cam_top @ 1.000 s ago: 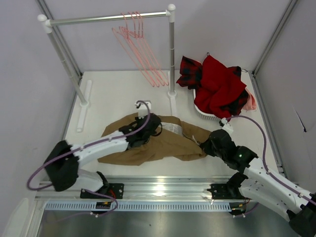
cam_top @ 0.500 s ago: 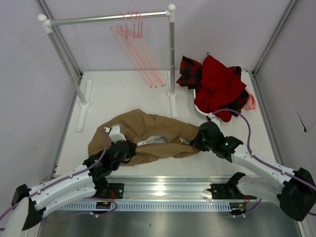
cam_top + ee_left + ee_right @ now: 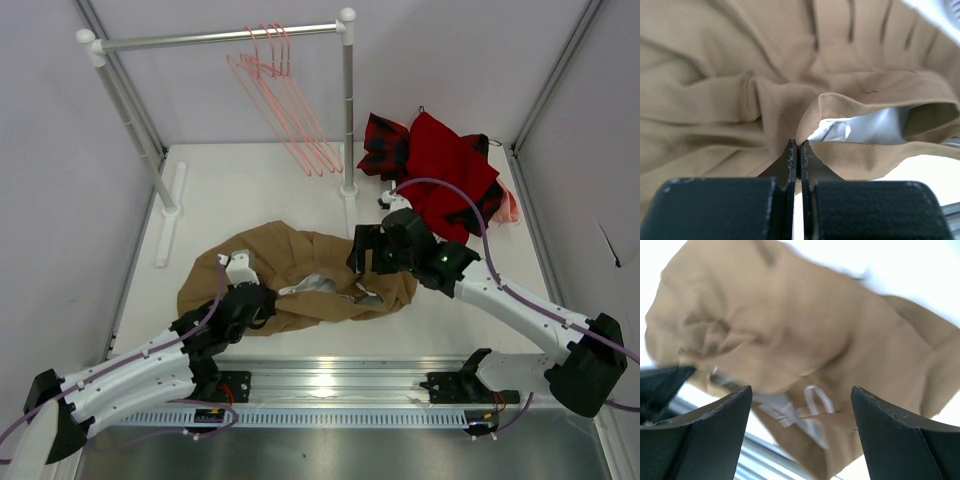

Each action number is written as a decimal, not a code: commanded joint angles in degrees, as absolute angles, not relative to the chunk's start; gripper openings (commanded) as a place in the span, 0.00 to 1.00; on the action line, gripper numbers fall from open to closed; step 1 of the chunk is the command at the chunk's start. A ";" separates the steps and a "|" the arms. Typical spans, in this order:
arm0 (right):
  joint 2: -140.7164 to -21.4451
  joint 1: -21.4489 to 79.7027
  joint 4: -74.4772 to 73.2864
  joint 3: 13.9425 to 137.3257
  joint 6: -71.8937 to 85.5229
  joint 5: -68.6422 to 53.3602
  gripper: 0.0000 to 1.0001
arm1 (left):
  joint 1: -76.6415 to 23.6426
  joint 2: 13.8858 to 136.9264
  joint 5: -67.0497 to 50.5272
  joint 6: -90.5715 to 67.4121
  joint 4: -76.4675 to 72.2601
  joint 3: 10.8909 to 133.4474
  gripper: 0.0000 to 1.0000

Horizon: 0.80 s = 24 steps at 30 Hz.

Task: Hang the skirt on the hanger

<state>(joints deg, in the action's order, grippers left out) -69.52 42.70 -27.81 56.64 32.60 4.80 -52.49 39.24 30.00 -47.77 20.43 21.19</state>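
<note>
The tan skirt (image 3: 300,270) lies crumpled on the table's near half, its pale lining (image 3: 318,284) showing at the open waist. My left gripper (image 3: 262,300) sits at the skirt's near-left edge. In the left wrist view my left gripper (image 3: 799,145) is shut on a fold of the skirt (image 3: 740,75) at the waist edge. My right gripper (image 3: 358,252) hovers over the skirt's right end. Its jaws stand wide open and hold nothing in the right wrist view, my right gripper (image 3: 801,395) being above the skirt (image 3: 790,325) and a white loop (image 3: 817,397). Several pink hangers (image 3: 290,110) hang on the rail.
A clothes rack with a metal rail (image 3: 200,40) and a white post (image 3: 347,110) stands at the back. A white basket (image 3: 412,228) at the back right holds a red garment (image 3: 445,170) and plaid cloth (image 3: 382,140). An aluminium rail (image 3: 330,385) runs along the near edge.
My right gripper has let go of the skirt's right end, opened wide and moved back and left over the skirt. My left arm drew back earlier with the cloth, then held still.
</note>
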 commanded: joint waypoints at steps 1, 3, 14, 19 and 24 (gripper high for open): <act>-68.12 47.28 -27.70 59.33 24.53 4.83 0.88 | -52.65 38.24 32.69 -43.43 18.28 26.53 0.01; -68.20 50.18 -25.59 58.72 24.26 4.49 0.88 | -52.65 37.45 32.52 -40.44 17.49 27.51 0.01; -79.35 63.81 -13.71 59.75 21.09 17.32 0.85 | -52.65 28.83 23.73 -28.30 13.96 29.09 0.01; -82.09 64.07 -8.37 59.24 22.40 9.07 0.76 | -52.65 27.25 26.80 -29.09 15.73 28.83 0.02; -82.71 66.35 -4.66 56.96 23.73 3.34 0.53 | -52.65 29.96 30.85 -32.96 18.36 29.00 0.07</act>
<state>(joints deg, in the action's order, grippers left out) -82.72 64.49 -10.52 57.10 22.98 7.14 -52.49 28.27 27.53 -31.33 17.82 26.70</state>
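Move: The left gripper already pinches the skirt's waistband, and the near waist edge stretches rightward from it, its free part about 7 cm to the right and 1 cm ahead. From the open right gripper, that free waist edge lies some 13 cm left, 5 cm back and 9 cm below. The laundry basket is about 20 cm ahead of the right gripper, 18 cm to its right and 9 cm lower. Keep the left gripper shut on the waistband and lift it almost straight up, about 9 cm, tilting its fingers upward some 15 degrees. Meanwhile sweep the open right gripper left about 13 cm and back towards the left gripper and the waist edge, dipping after the first half and turning counter-clockwise; start closing its fingers around the edge. ##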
